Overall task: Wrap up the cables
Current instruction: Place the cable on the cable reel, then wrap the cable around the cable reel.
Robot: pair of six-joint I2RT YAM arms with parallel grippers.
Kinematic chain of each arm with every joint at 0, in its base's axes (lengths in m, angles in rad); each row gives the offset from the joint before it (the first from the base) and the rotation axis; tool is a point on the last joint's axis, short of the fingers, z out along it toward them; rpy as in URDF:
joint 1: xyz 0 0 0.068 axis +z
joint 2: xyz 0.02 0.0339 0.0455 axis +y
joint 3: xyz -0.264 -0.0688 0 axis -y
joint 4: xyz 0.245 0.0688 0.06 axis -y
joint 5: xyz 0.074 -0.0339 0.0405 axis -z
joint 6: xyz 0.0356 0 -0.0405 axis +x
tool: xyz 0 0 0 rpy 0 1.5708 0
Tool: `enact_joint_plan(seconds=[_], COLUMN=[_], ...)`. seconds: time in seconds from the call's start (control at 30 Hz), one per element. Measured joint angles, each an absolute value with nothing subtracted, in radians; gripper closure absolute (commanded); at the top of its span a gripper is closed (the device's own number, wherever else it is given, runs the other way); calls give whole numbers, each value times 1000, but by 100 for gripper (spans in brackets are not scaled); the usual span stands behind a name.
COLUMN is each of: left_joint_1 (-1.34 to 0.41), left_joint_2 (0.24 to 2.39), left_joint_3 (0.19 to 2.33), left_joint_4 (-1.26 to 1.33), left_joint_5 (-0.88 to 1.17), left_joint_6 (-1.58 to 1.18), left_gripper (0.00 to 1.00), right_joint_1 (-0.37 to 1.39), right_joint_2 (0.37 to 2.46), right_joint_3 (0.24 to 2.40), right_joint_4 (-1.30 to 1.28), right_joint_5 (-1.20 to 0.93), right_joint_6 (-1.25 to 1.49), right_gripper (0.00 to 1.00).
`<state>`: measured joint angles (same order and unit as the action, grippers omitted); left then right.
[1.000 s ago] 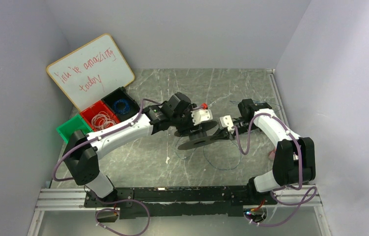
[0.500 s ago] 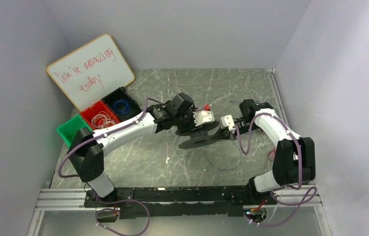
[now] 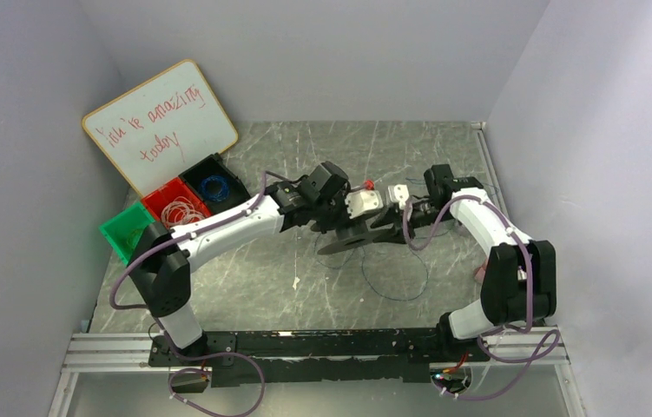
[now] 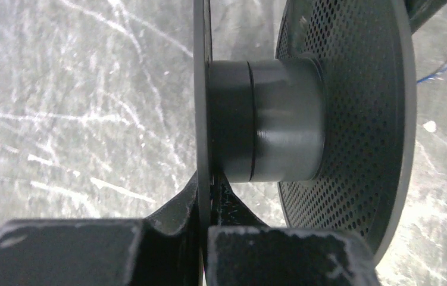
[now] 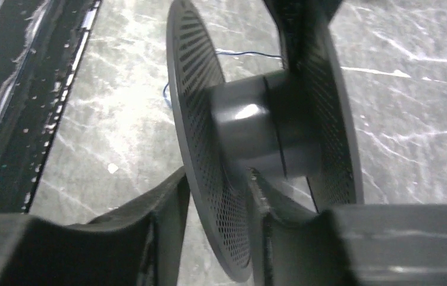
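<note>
A black spool with two perforated flanges hangs above the table's middle between both arms. My left gripper is shut on the thin edge of one flange, next to the hub. My right gripper is open and straddles the other flange; a gap shows between that flange and the outer finger. The cables are thin blue wire lying in loose loops on the table under and in front of the spool. A strand of blue wire shows beyond the spool.
At the back left stand a green bin, a red bin with whitish coils and a black bin with a blue coil, under a leaning whiteboard. Walls close in on both sides. A metal rail runs along the near edge.
My left gripper has shut on the spool's flange. My right gripper, shut on the spool before, has opened. The spool has shifted a little to the right and back.
</note>
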<state>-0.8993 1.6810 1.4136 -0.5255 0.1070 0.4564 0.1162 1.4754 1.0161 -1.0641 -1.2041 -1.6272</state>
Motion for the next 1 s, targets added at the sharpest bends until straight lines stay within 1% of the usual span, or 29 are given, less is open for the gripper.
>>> enact_joint_plan(seconds=[0.1, 0.23, 0.37, 0.53, 0.67, 0.8, 1.0], left_joint_1=[-901, -890, -884, -841, -798, -763, -683], left_joint_2=[1692, 1706, 1706, 1706, 1699, 1681, 1597], left_joint_3=[1433, 1480, 1510, 1521, 1509, 1503, 1504], left_joint_4=[-529, -546, -566, -570, -558, -560, -558], left_joint_5=[14, -118, -197, -256, -259, -216, -87], left_joint_6=[411, 327, 231, 137, 112, 91, 60], left_gripper=[97, 97, 97, 98, 98, 97, 97], right_joint_1=[109, 96, 88, 71, 61, 56, 65], right_joint_2=[1475, 1464, 1406, 1279, 1240, 1238, 1235], right_joint_3=[1040, 1051, 1047, 987, 958, 946, 941], right_joint_4=[-925, -714, -575, -433, -349, -331, -366], right_joint_5=[-1176, -1085, -1017, -944, -905, -903, -991], right_joint_6=[-1378, -1062, -907, -785, -725, -719, -816], right_gripper=[47, 33, 24, 22, 22, 21, 17])
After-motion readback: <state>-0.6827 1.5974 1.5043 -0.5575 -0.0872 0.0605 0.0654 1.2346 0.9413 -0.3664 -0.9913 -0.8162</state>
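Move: The left hand still pinches the rim of one reel flange, with the cable reel's hub about 5 cm to its right, 1 cm back and 4 cm below. The right fingers, already slightly apart, straddle the other flange, the hub some 5 cm left, 3 cm ahead and 2 cm below. The blue cable loop lies on the table roughly 9 cm back, 4 cm right and 14 cm below the right hand; the black bin is about 28 cm left of the left hand, 8 cm farther out and 13 cm lower. Keeping its pinch on the flange, the left hand draws the cable reel away from the right hand, first forward and then more to the left, about 8 cm each way, turning it some 35 degrees counter-clockwise and lifting most near the end. The right fingers spread wide and come free of the other flange as that hand swings forward and up over the table and a little right, turning clockwise, then eases slightly back and left at the end. ##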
